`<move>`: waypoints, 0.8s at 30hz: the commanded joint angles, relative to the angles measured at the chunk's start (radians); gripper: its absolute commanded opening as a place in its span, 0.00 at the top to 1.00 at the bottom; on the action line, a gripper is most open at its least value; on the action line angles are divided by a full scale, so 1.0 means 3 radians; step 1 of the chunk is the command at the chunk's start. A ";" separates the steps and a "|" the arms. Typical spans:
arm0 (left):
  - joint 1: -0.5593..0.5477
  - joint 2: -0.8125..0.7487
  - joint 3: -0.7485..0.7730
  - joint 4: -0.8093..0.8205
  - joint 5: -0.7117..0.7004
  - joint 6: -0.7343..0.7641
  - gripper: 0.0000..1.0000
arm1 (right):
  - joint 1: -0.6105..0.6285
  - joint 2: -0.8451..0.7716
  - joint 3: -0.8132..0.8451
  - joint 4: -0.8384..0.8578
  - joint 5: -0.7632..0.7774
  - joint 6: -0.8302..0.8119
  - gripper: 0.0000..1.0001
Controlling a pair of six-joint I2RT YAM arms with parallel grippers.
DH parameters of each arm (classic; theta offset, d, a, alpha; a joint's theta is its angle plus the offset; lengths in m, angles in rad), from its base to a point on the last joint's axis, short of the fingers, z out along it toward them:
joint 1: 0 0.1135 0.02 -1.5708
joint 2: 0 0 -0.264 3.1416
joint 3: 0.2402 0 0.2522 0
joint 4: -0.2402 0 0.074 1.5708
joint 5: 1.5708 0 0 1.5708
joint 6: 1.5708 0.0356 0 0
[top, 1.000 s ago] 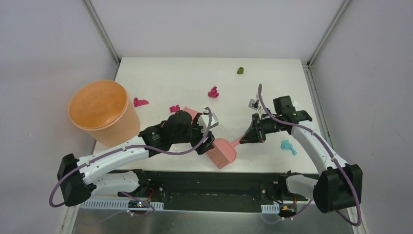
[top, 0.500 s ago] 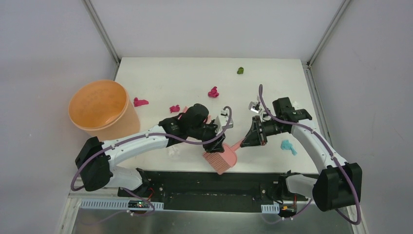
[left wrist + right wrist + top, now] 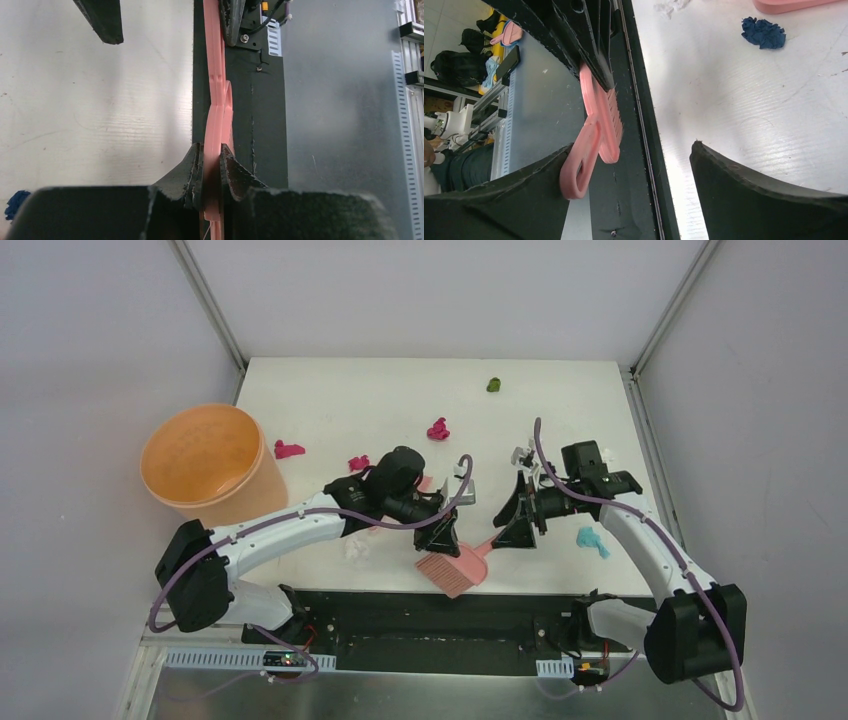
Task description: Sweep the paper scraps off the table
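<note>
My left gripper is shut on the pink hand brush, which sits at the table's front edge. In the left wrist view the brush is pinched edge-on between the jaws of that gripper. My right gripper stands open just right of the brush handle. In the right wrist view the handle loop lies against one finger of the gripper. Paper scraps lie scattered: magenta, olive, teal, white and dark blue.
A big orange bucket stands at the table's left edge. The pink dustpan lies on the table, mostly hidden under my left arm in the top view. A black strip and metal rail run along the front edge.
My left arm reached right and its gripper closed on the brush. My right gripper, which held the handle shut, has opened and let it go.
</note>
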 commanded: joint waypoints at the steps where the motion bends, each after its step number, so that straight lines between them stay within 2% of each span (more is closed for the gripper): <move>1: 0.0107 -0.0009 -0.0035 0.0325 0.0392 -0.0099 1.00 | 0.0051 -0.0076 -0.0005 0.0165 -0.0140 -0.0018 0.15; 4: 0.0235 0.0091 0.0012 0.0422 0.0523 -0.0193 1.00 | 0.0115 0.0001 0.0054 0.0068 -0.0194 -0.0074 0.22; 8: 0.0365 0.0345 0.0193 0.0506 0.0842 -0.0387 1.00 | 0.0154 0.0130 0.0125 -0.0051 -0.0218 -0.0108 0.37; 13: 0.0414 0.0595 0.0392 0.0307 0.1009 -0.0426 1.00 | 0.0165 0.0160 0.0175 -0.0118 -0.0294 -0.0138 0.43; 20: 0.0414 0.0631 0.0424 0.0057 0.1051 -0.0304 1.00 | 0.0164 0.0137 0.0172 -0.0128 -0.0273 -0.0134 0.49; 24: 0.0415 0.0638 0.0421 -0.0092 0.1046 -0.0241 1.00 | 0.0165 0.0145 0.0186 -0.0154 -0.0273 -0.0148 0.56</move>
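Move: The left gripper still holds the pink brush by its neck; the right gripper's open fingers are about 10 cm to its right and 5 cm ahead, roughly level. From the right hand, the brush handle lies some 3 cm back and 3 cm left, close by the rear finger. Well below the left hand, the dark blue scrap lies about 11 cm ahead and 7 cm left, the dustpan 18 cm ahead and 13 cm left. Bring the left gripper and its brush about 3 cm forward and a little right, then ease back 1 cm, rolling it some 15 degrees so its forward side dips, to line the handle up between the right fingers. Shift the right gripper about 1 cm back and 1 cm left, closing its fingers about halfway around the handle; keep the left grip shut. ##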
